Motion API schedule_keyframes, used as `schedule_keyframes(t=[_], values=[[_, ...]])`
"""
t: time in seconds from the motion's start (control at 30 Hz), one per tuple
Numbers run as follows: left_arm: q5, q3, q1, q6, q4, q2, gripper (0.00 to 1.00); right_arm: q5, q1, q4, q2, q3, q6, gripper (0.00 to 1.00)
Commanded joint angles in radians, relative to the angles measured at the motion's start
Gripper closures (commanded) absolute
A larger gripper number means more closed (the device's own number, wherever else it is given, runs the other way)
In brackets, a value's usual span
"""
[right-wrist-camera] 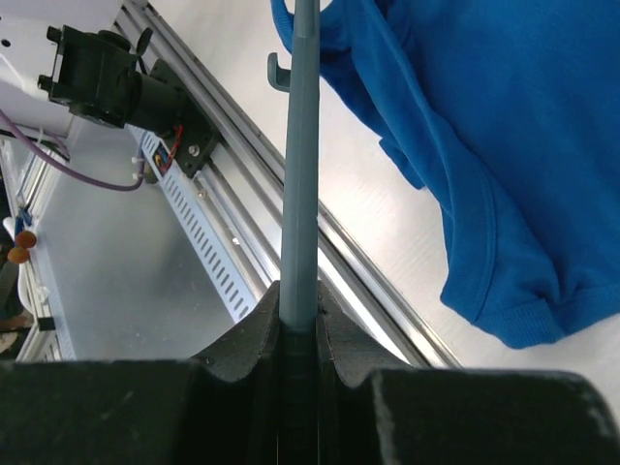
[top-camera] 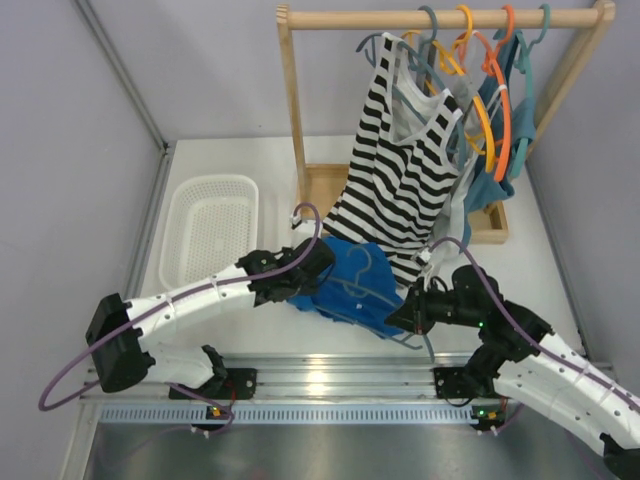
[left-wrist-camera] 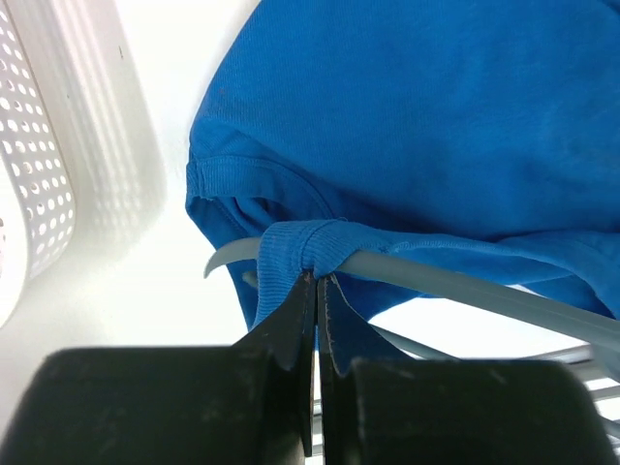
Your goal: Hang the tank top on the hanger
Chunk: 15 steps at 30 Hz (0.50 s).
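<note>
The royal-blue tank top (top-camera: pixel 345 290) lies crumpled on the table between my two grippers, partly draped over the slate-blue hanger (top-camera: pixel 362 272). My left gripper (top-camera: pixel 318 262) is shut on the top's strap hem (left-wrist-camera: pixel 295 250), which wraps over one hanger arm (left-wrist-camera: pixel 465 287). My right gripper (top-camera: pixel 405 315) is shut on the hanger's straight bar (right-wrist-camera: pixel 299 174), which runs away from the jaws to a small notch end. The top hangs to the right of that bar in the right wrist view (right-wrist-camera: pixel 504 145).
A white perforated basket (top-camera: pixel 210 235) stands at the left. A wooden rack (top-camera: pixel 440 18) at the back holds the striped top (top-camera: pixel 400 180), an orange hanger (top-camera: pixel 500 110), a yellow hanger (top-camera: pixel 478 110) and a teal top (top-camera: pixel 490 185). A metal rail (top-camera: pixel 330 375) runs along the near edge.
</note>
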Motion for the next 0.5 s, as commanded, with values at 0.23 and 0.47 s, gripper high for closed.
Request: schedule_keyframes(t=[0.23, 0.47], values=[[0.024, 0.102, -0.004, 0.073, -0.036, -0.084, 1.0, -0.056, 0.011, 0.403, -0.01, -0.09, 0.037, 1.0], [0.05, 0.15, -0.004, 0.101, -0.026, -0.097, 1.0, -0.02, 0.019, 0.599, 0.02, -0.157, 0.046, 1.0]])
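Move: The left hand already pinches the blue tank top's ribbed strap around the hanger's free end, whose tip lies about 3 cm to its left and 1 cm ahead. The hanger hook stands some 7 cm ahead and 9 cm right of this hand. The tank top's body lies 8 cm ahead, 8 cm right and 11 cm below it. From the right hand, which holds the hanger, the pinched strap is about 10 cm ahead, 17 cm left and slightly lower. Straight up goes the left hand, about 5 cm, tilting slightly and easing to the right near the end, with its fingers still shut on the strap looped over the hanger arm. Meanwhile the right hand feeds the hanger left and forward towards that strap, some 3 cm in all, keeping its grip while its left-pointing fingers tip up about 10 degrees to raise the free end. ##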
